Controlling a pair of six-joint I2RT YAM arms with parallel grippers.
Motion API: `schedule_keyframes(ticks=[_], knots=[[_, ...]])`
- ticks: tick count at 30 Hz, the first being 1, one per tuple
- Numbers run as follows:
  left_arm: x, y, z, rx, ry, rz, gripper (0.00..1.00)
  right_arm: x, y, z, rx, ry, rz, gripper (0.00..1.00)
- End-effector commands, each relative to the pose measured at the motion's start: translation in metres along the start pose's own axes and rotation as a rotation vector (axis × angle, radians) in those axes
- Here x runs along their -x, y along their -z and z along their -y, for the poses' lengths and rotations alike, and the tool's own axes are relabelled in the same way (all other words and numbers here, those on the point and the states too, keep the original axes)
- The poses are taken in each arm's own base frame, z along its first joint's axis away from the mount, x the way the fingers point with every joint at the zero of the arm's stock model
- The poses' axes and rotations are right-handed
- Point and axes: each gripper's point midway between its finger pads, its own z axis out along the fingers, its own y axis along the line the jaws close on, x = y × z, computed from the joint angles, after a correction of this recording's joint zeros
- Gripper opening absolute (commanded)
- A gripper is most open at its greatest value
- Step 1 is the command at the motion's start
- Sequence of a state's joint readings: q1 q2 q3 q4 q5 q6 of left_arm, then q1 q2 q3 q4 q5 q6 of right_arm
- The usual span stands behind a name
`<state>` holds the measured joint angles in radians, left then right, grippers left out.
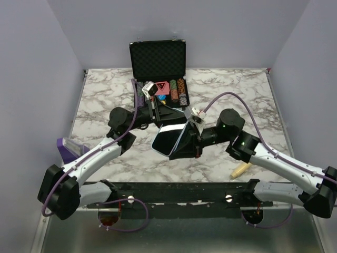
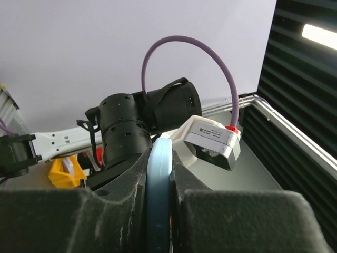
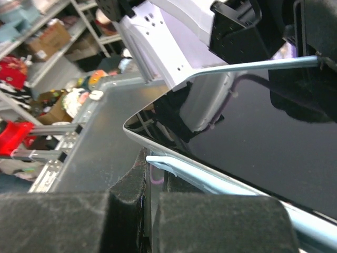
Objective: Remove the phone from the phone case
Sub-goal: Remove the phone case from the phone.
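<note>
The phone (image 1: 169,138), with a glossy black screen, hangs tilted above the marble table between my two grippers. Its light blue phone case (image 1: 181,139) shows as a thin rim along the right side. My left gripper (image 1: 171,120) is shut on the upper end. In the left wrist view the blue case edge (image 2: 158,200) is pinched between the foam pads of the left gripper (image 2: 159,153). My right gripper (image 1: 190,139) is at the right edge. In the right wrist view the right gripper (image 3: 152,168) is shut on the case lip (image 3: 174,164), which stands apart from the corner of the phone (image 3: 253,137).
An open black carrying case (image 1: 158,58) with poker chips (image 1: 178,90) stands at the back of the table (image 1: 105,95). A purple object (image 1: 68,148) lies at the left edge. A beige stick (image 1: 240,169) lies at the front right.
</note>
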<state>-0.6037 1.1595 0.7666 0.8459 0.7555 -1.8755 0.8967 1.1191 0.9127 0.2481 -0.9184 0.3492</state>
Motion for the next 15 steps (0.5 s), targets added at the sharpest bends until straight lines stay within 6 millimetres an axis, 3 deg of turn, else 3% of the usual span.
schedule_keyframes(ticks=[1,4,8,10,12,15], knots=[[-0.046,-0.007,0.002,-0.003,0.14,-0.187,0.0,-0.023,0.043,0.133,-0.678,0.091,-0.07,0.01],[-0.046,-0.009,0.01,-0.018,0.112,-0.183,0.0,-0.044,0.054,0.142,-0.755,0.029,-0.067,0.01],[-0.041,-0.01,0.001,0.023,0.082,-0.164,0.0,-0.064,0.048,0.127,-0.682,-0.092,-0.028,0.01],[-0.034,-0.009,-0.007,0.058,0.054,-0.135,0.0,-0.07,0.049,0.121,-0.679,-0.159,-0.006,0.1],[-0.025,-0.007,-0.015,0.098,0.023,-0.106,0.0,-0.079,0.055,0.119,-0.707,-0.216,0.0,0.26],[-0.014,-0.003,-0.027,0.175,-0.034,-0.064,0.0,-0.089,0.063,0.119,-0.754,-0.287,0.009,0.31]])
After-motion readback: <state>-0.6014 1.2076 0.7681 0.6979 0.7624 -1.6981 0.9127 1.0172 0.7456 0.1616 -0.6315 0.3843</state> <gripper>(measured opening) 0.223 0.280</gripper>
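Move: The phone's middle lies about 6 cm back from the left hand, 5 cm to its left and some 3 cm below; this hand already pinches the case's far end. From the right hand the phone's middle is some 6 cm ahead, 1 cm to the left and roughly 2 cm above, with the peeled-off case rim right between its fingers. Downwards and a little forward go both hands, with the phone and case held up between them: the right sinks nearly 6 cm, turning some 15 degrees clockwise, the left about 4.5 cm, drifting slightly right with its pinch on the case's far end kept. Late in the descent the right fingers begin to open and let go of the rim near the phone's corner. ##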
